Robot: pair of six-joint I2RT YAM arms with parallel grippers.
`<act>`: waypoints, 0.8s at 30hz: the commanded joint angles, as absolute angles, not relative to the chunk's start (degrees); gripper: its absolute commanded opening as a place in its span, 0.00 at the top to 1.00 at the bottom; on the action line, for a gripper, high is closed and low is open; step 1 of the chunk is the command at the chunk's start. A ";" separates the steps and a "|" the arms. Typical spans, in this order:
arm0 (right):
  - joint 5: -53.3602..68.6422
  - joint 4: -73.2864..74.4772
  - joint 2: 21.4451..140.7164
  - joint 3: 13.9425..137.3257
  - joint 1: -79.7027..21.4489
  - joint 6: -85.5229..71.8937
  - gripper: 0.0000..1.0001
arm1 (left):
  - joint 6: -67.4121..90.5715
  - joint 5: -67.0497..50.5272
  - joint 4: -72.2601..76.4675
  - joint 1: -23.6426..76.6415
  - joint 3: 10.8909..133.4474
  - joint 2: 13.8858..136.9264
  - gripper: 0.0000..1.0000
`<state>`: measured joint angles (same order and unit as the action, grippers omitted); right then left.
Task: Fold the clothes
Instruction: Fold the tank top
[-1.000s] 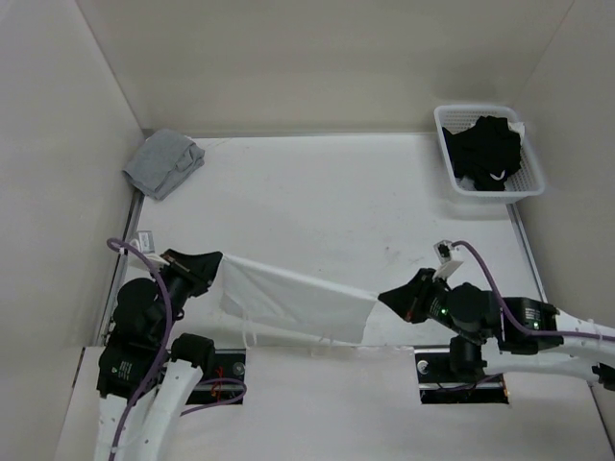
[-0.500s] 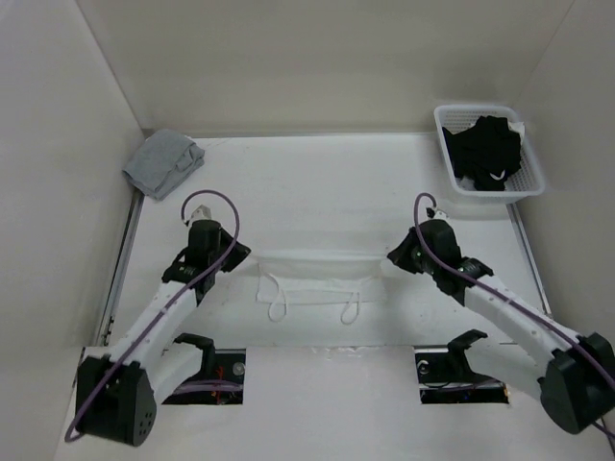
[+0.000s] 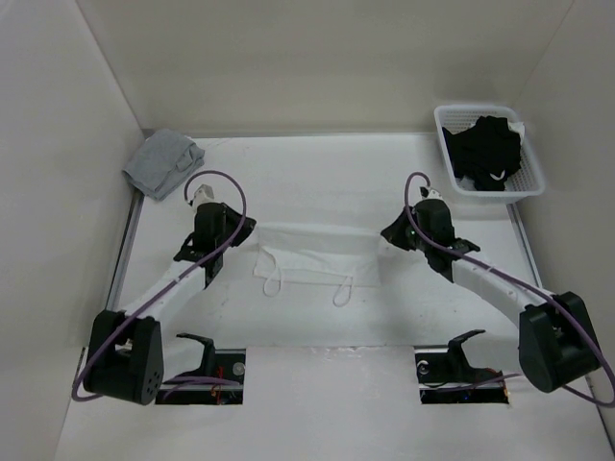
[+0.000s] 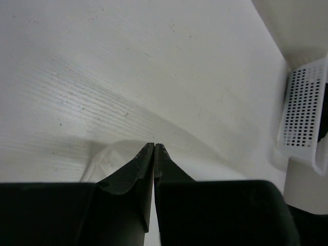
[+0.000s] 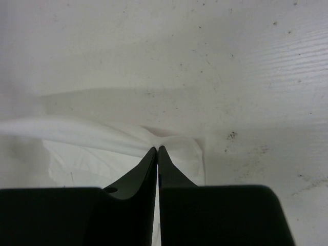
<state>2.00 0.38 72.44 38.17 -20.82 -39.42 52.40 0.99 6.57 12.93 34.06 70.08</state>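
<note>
The clothes (image 3: 317, 254), a thin white top, lie partly on the middle of the table, the far edge held up above it, with two narrow strap loops (image 3: 275, 284) trailing off the near edge. My left gripper (image 3: 248, 229) sits at the cloth's far left corner. In the left wrist view its jaws (image 4: 154, 145) are shut, with white fabric (image 4: 110, 156) bunched at the tips. My right gripper (image 3: 386, 237) is at the far right corner. Its jaws (image 5: 157, 148) are shut on a puckered fold of the cloth (image 5: 102, 143).
A grey cloth bundle (image 3: 163, 161) lies in the back left corner. A white perforated basket (image 3: 533, 173) holding black garments (image 3: 488, 152) stands at the back right, and also shows in the left wrist view (image 4: 305, 113). Pale walls enclose the table.
Both arms have reached away from the near edge to mid-table, carrying the cloth's held edge over. The cloth has gone from stretched in the air to partly laid on the table, its far edge still held up.
</note>
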 commanded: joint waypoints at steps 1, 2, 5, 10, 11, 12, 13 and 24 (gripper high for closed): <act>1.93 -3.51 66.99 34.38 -20.78 -39.11 0.94 | 53.17 0.62 10.37 12.96 28.32 62.60 0.97; 1.76 -3.52 65.32 32.54 -21.05 -39.63 0.94 | 53.43 0.27 10.46 12.88 26.39 60.49 0.97; 1.41 -3.08 60.57 27.35 -22.62 -41.48 0.94 | 53.70 -0.96 9.76 12.26 21.02 53.99 0.97; -0.79 1.22 53.71 21.80 -26.31 -45.43 0.94 | 53.88 -3.95 4.41 11.20 15.48 44.05 0.97; -1.23 2.27 52.48 20.84 -27.19 -46.57 0.94 | 53.88 -4.13 3.09 11.29 14.51 41.95 0.97; -1.49 2.81 51.43 20.40 -27.98 -47.63 0.94 | 53.88 -4.22 1.95 11.38 13.81 40.44 0.97; -1.93 3.51 50.20 19.87 -29.30 -49.20 0.94 | 53.96 -4.31 0.37 11.47 13.02 38.60 0.97; -9.23 10.98 49.57 16.09 -38.53 -61.78 0.95 | 54.23 -4.31 -7.12 10.06 7.73 33.04 0.95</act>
<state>-5.58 8.64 49.12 16.91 -37.58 -56.90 53.78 -3.75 -6.50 10.50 7.99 32.80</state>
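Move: Both grippers hold the tank top's hem corners. From the left one, the near strap loop it is to be brought over lies about 11 cm back, 5 cm right and 10 below, with the other loop 19 cm farther right and 3 cm nearer the base; the folded grey cloth is some 20 cm ahead and 23 left. From the right gripper, its strap loop is roughly 12 cm back and 11 left, and the basket about 26 ahead, 28 right. Draw both closed grippers back towards the bases together, about 12 cm, pulling the stretched hem over the lying part of the tank top towards the strap loops. Sink only a little at first, then more steeply near the end, some 6 cm in all. Tip the right hand down slightly and keep both pinches shut on the corners. ##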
